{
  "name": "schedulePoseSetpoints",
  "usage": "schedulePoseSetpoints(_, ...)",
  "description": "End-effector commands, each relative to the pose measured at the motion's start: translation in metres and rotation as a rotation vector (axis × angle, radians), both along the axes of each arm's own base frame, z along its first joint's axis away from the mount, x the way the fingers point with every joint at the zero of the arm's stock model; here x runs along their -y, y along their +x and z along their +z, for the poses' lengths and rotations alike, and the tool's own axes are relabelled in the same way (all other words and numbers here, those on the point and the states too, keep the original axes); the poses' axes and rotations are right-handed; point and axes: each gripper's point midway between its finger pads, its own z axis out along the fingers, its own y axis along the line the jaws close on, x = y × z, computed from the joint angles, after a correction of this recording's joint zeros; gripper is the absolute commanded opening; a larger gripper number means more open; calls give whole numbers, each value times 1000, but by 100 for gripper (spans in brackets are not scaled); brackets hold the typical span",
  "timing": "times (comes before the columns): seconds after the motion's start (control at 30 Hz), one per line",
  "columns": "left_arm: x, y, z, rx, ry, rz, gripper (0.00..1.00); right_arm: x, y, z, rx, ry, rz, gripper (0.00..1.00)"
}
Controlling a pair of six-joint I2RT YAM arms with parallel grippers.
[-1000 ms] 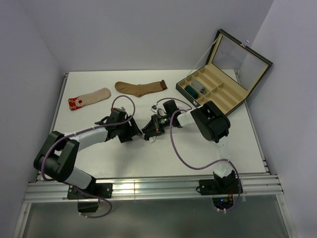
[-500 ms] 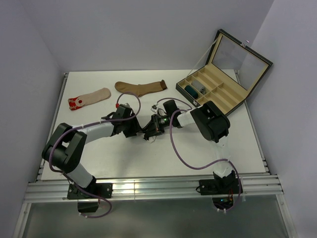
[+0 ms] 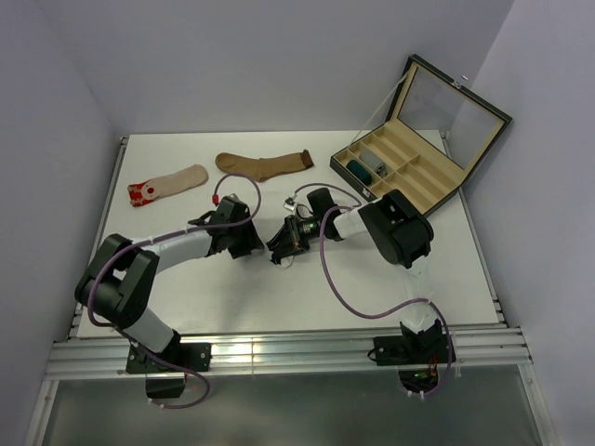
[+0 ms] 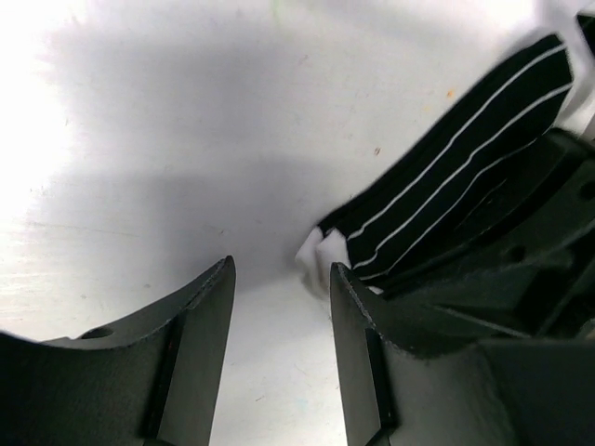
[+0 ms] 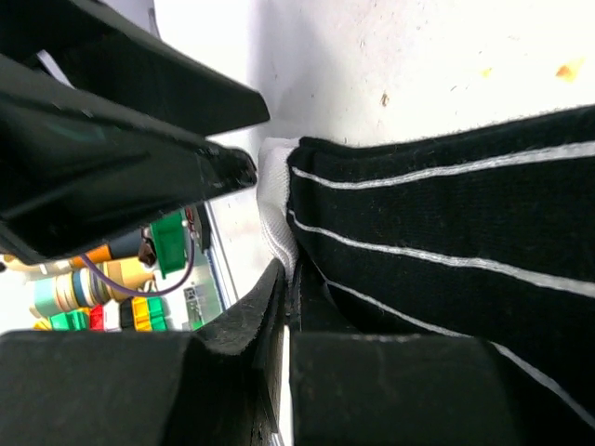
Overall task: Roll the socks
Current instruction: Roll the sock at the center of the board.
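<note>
A black sock with white stripes lies on the white table, its white end just beyond my left gripper's right fingertip. My left gripper is open, with only bare table between its fingers. My right gripper is shut on the black striped sock, pinching its edge near the white end. In the top view the two grippers meet mid-table, left gripper and right gripper, and they hide most of the sock.
A brown sock and a beige red-toed sock lie flat at the back of the table. An open compartment box stands at the back right, holding a teal roll and a grey roll.
My left arm has shifted toward the sock and its jaws have narrowed. The right gripper has kept its hold and place.
</note>
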Motion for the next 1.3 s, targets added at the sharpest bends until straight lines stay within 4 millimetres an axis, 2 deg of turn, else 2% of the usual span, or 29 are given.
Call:
schedulePoseSetpoints(0.0,5,20,12,38,12,24,50,0,3,12,72,-2,18,0)
schedulePoseSetpoints(0.2,15,32,13,40,15,-19,50,-2,2,10,70,-3,22,0)
schedulePoseSetpoints(0.57,21,19,-3,-6,27,-96,50,-3,4,9,70,-6,18,0)
schedulePoseSetpoints(0.77,19,10,-16,-53,104,-131,50,-2,5,12,78,-9,14,0)
schedulePoseSetpoints(0.83,12,13,-21,-47,168,-118,49,-3,5,16,85,-7,15,0)
schedulePoseSetpoints(1.03,-5,5,-35,-72,357,-119,38,-3,5,26,118,-4,15,0)
schedulePoseSetpoints(1.17,-8,3,-39,-79,403,-126,30,-3,5,34,133,6,9,0)
schedulePoseSetpoints(1.27,-7,0,-43,-88,425,-139,29,-4,5,42,149,23,4,0)
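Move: The striped sock's free left corner, at the white edge, lies about 3 cm ahead and 2 cm to the right of the left fingertips, about 1 cm lower. The sock's body runs on ahead and to the right, its middle some 4 cm ahead and 8 cm right. The right gripper tips, pinching the white edge, are about 5 cm right and 2 cm back; the brown sock lies 21 cm ahead. From the right hand the corner is some 3 cm left and 2 cm ahead. Forward first by about 2.5 cm, with a tiny hop, then rightward, the left hand comes in over the striped sock's free corner. It sinks about 1 cm, rolls its left side up some 15 degrees and narrows its half-open fingers around the corner without shutting. The right hand keeps its pinch on the white edge and rises 1 cm at the very end. ##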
